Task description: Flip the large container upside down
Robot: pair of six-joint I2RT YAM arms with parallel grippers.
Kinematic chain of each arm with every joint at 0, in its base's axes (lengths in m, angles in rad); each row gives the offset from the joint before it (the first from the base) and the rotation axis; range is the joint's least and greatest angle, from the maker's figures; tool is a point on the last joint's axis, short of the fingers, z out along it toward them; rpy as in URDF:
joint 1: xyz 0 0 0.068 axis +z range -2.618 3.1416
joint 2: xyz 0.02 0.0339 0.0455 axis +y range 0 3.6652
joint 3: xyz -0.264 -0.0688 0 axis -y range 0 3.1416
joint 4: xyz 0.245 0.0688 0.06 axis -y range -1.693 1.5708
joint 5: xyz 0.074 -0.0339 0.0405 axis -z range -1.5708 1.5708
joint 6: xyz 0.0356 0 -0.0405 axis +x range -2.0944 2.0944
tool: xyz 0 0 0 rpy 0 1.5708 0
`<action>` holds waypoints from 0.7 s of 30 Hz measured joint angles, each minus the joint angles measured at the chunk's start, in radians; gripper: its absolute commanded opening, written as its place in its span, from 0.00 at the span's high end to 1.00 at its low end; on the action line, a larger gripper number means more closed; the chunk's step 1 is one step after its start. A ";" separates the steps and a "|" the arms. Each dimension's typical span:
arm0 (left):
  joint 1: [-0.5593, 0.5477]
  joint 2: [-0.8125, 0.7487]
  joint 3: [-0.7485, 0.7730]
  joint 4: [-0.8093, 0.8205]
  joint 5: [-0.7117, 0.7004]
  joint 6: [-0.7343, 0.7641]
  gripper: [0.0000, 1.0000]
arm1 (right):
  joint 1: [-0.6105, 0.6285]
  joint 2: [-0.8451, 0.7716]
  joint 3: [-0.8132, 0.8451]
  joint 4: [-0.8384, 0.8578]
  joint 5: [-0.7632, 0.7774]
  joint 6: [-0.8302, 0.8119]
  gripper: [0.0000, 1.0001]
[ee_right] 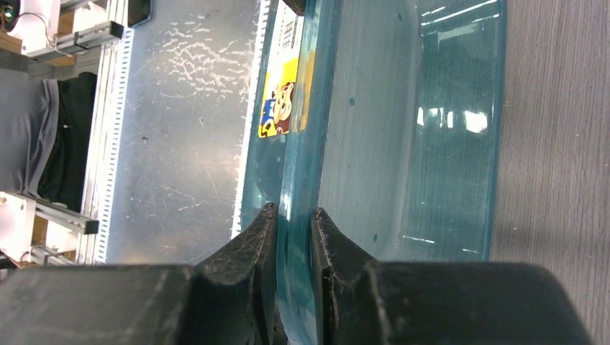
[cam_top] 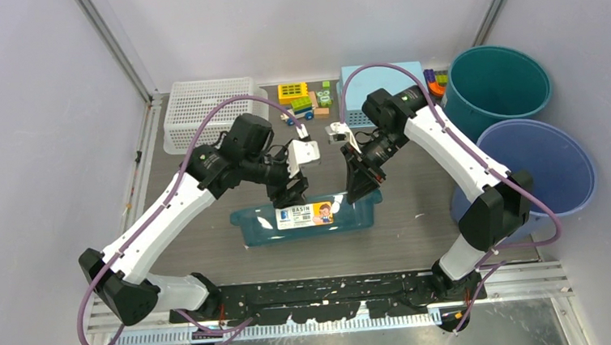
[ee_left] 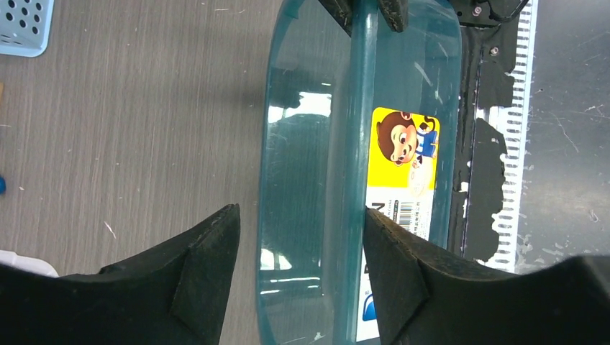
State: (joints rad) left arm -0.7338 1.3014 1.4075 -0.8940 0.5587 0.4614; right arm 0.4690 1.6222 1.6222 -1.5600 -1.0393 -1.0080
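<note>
The large container (cam_top: pixel 305 219) is a clear teal basin with a monkey label on its near wall. It stands on its side, opening toward the back, at the table's middle. My left gripper (cam_top: pixel 290 195) hangs over its left part. In the left wrist view the left gripper (ee_left: pixel 301 210) is open and straddles the near rim of the basin (ee_left: pixel 302 129): one finger (ee_left: pixel 392 251) touches the rim, and the other finger (ee_left: pixel 208 251) is on the basin's open side. My right gripper (cam_top: pixel 362 186) is at the basin's right part. In the right wrist view the right gripper (ee_right: pixel 294 208) is shut on the basin's (ee_right: pixel 403 129) near rim.
A white basket (cam_top: pixel 204 110), a light blue basket (cam_top: pixel 359 87) and small toys (cam_top: pixel 301 98) line the back. A teal bucket (cam_top: pixel 495 86) and a blue bucket (cam_top: pixel 541 164) stand at the right. The black mounting rail (cam_top: pixel 335 288) runs along the near edge.
</note>
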 measured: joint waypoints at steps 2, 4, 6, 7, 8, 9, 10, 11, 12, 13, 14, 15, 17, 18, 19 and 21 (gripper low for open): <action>0.000 0.000 0.000 0.000 0.000 0.000 0.39 | -0.002 0.000 -0.001 0.000 0.000 -0.003 0.99; 0.000 0.000 -0.002 -0.001 0.001 0.003 0.42 | -0.002 0.000 -0.001 0.001 -0.001 -0.004 0.99; 0.000 0.000 -0.004 -0.003 0.002 0.008 0.44 | -0.004 0.000 -0.002 0.002 -0.002 -0.005 0.99; 0.000 0.000 -0.005 -0.004 0.003 0.011 0.47 | -0.006 0.000 -0.002 0.003 -0.002 -0.005 0.99; 0.000 0.001 -0.005 -0.006 0.005 0.014 0.50 | -0.006 0.000 -0.002 0.003 -0.003 -0.006 0.99; 0.000 0.002 -0.005 -0.009 0.008 0.017 0.53 | -0.006 0.000 -0.002 0.003 -0.003 -0.006 0.99; 0.000 0.003 -0.005 -0.011 0.010 0.018 0.57 | -0.007 0.000 -0.002 0.004 -0.003 -0.007 0.99; -0.002 0.005 -0.006 -0.016 0.012 0.020 0.60 | -0.008 0.000 -0.002 0.005 -0.003 -0.007 0.99; -0.002 0.008 -0.006 -0.020 0.016 0.019 0.63 | -0.008 0.000 -0.002 0.007 -0.002 -0.007 0.99; -0.003 0.010 -0.006 -0.024 0.021 0.019 0.66 | -0.009 0.000 -0.002 0.008 -0.002 -0.008 0.99; -0.005 0.011 -0.006 -0.026 0.023 0.019 0.69 | -0.011 0.000 -0.002 0.010 0.000 -0.008 0.99; -0.005 0.013 -0.006 -0.026 0.025 0.019 0.74 | -0.011 0.000 -0.002 0.011 0.001 -0.008 0.99; -0.006 0.016 -0.006 -0.031 0.028 0.018 0.84 | -0.013 0.000 -0.002 0.013 0.003 -0.008 0.99; -0.008 0.017 -0.006 -0.034 0.034 0.019 0.88 | -0.013 0.000 -0.002 0.017 0.006 -0.008 0.99; -0.009 0.017 -0.006 -0.036 0.033 0.017 0.93 | -0.014 0.000 -0.002 0.018 0.007 -0.009 0.99; -0.011 0.017 -0.006 -0.039 0.032 0.021 0.99 | -0.014 0.000 -0.002 0.020 0.010 -0.011 0.99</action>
State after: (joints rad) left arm -0.7452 1.3182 1.4017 -0.9325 0.5907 0.4824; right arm 0.4549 1.6222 1.6199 -1.5398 -1.0290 -1.0187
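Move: The large container hangs on edge from the right hand. Its upper rim already passes between the left hand's open fingers, about 2 cm back of their middle and level with it. The container's middle is some 6 cm back, 2 cm right and 13 cm below the left hand; from the right hand it is about 5 cm back, 15 cm left and 12 cm below. Toy blocks lie some 34 cm ahead of the left hand and 2 cm right, 24 cm down. Back and down by about 1 cm each way, the left hand eases onto the container's upper rim, its wrist barely turning, while its fingers close from well open to nearly shut and pinch the rim wall between them. The right hand keeps its grip farther right along the same rim and drifts under 1 cm forward. ##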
